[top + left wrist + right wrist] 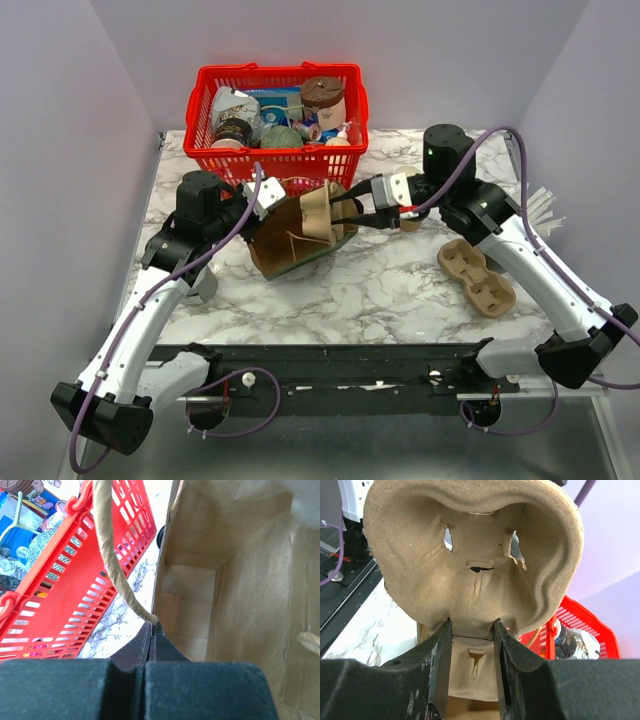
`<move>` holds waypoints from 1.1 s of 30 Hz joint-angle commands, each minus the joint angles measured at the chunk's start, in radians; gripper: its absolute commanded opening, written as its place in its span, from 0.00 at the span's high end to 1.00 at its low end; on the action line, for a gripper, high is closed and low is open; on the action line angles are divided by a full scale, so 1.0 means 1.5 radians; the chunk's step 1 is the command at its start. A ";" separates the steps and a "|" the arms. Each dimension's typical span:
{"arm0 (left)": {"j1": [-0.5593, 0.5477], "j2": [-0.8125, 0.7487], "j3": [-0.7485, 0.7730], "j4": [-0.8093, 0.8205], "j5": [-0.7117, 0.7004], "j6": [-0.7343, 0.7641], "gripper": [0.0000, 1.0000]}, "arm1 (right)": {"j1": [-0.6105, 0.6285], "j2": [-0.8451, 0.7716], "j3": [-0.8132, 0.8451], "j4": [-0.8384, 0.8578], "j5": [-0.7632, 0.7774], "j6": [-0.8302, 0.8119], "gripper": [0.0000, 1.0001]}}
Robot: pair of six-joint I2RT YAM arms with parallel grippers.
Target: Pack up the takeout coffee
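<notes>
A brown paper bag (290, 240) stands upright on the marble table, its mouth facing up. My left gripper (267, 196) is shut on the bag's upper rim beside the twine handle (111, 550). The left wrist view looks into the bag's bare inside (235, 570), with the gripper (152, 626) pinching the edge. My right gripper (342, 212) is shut on a brown pulp carrier (320, 214) at the bag's mouth. That carrier (470, 550) fills the right wrist view above the gripper (472, 627). A small tan shape (410, 222) peeks from behind my right wrist; I cannot tell whether it is the takeout coffee.
A red basket (205, 105) full of groceries stands at the back, close behind the bag, and holds a pale cup with a brown lid (322, 98). Another pulp carrier (477, 276) lies at the right under my right arm. White sticks (541, 210) poke out at the table's right edge.
</notes>
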State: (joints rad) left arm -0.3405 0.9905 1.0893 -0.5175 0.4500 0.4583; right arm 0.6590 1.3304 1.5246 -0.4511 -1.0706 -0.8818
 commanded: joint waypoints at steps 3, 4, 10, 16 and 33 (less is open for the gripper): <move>0.001 -0.007 0.023 0.000 0.031 -0.023 1.00 | 0.018 0.014 -0.049 0.151 -0.041 0.031 0.99; 0.001 -0.008 0.022 -0.002 0.032 -0.025 1.00 | 0.019 0.022 -0.052 0.162 -0.039 0.042 1.00; 0.001 -0.023 0.013 -0.011 0.033 -0.030 1.00 | 0.019 0.045 -0.063 0.224 -0.002 0.180 0.99; 0.002 -0.025 0.015 0.002 0.031 -0.057 1.00 | 0.020 0.011 -0.132 0.226 0.003 0.154 0.99; 0.006 0.022 0.080 -0.080 0.115 -0.087 0.66 | 0.025 0.004 -0.153 0.099 0.057 0.035 0.99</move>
State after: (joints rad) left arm -0.3405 1.0000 1.1465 -0.5644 0.5205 0.3233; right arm 0.6884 1.3514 1.2808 -0.2214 -1.0080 -0.7589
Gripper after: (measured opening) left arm 0.345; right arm 0.424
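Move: The right hand still grips the cup tray, above and just right of the paper bag's mouth. The bag's middle lies about 7 cm to its left, 2 cm back and 18 cm below; the red basket is some 20 cm ahead, 13 cm left and 24 cm down, the black lid about 3 cm ahead, 4 cm right and 32 cm lower. From the left hand, shut on the bag's rim, the bag's middle is about 7 cm right, 4 cm back and 12 cm below. Left over the bag first, some 2 cm with a slight forward drift, then down about 7 cm: the right hand lowers the gripped cup tray into the bag's mouth, rolling roughly 10 degrees on the way. The left hand steadies the rim, easing back about a centimetre, then opens its fingers about a third to loosen its pinch. ##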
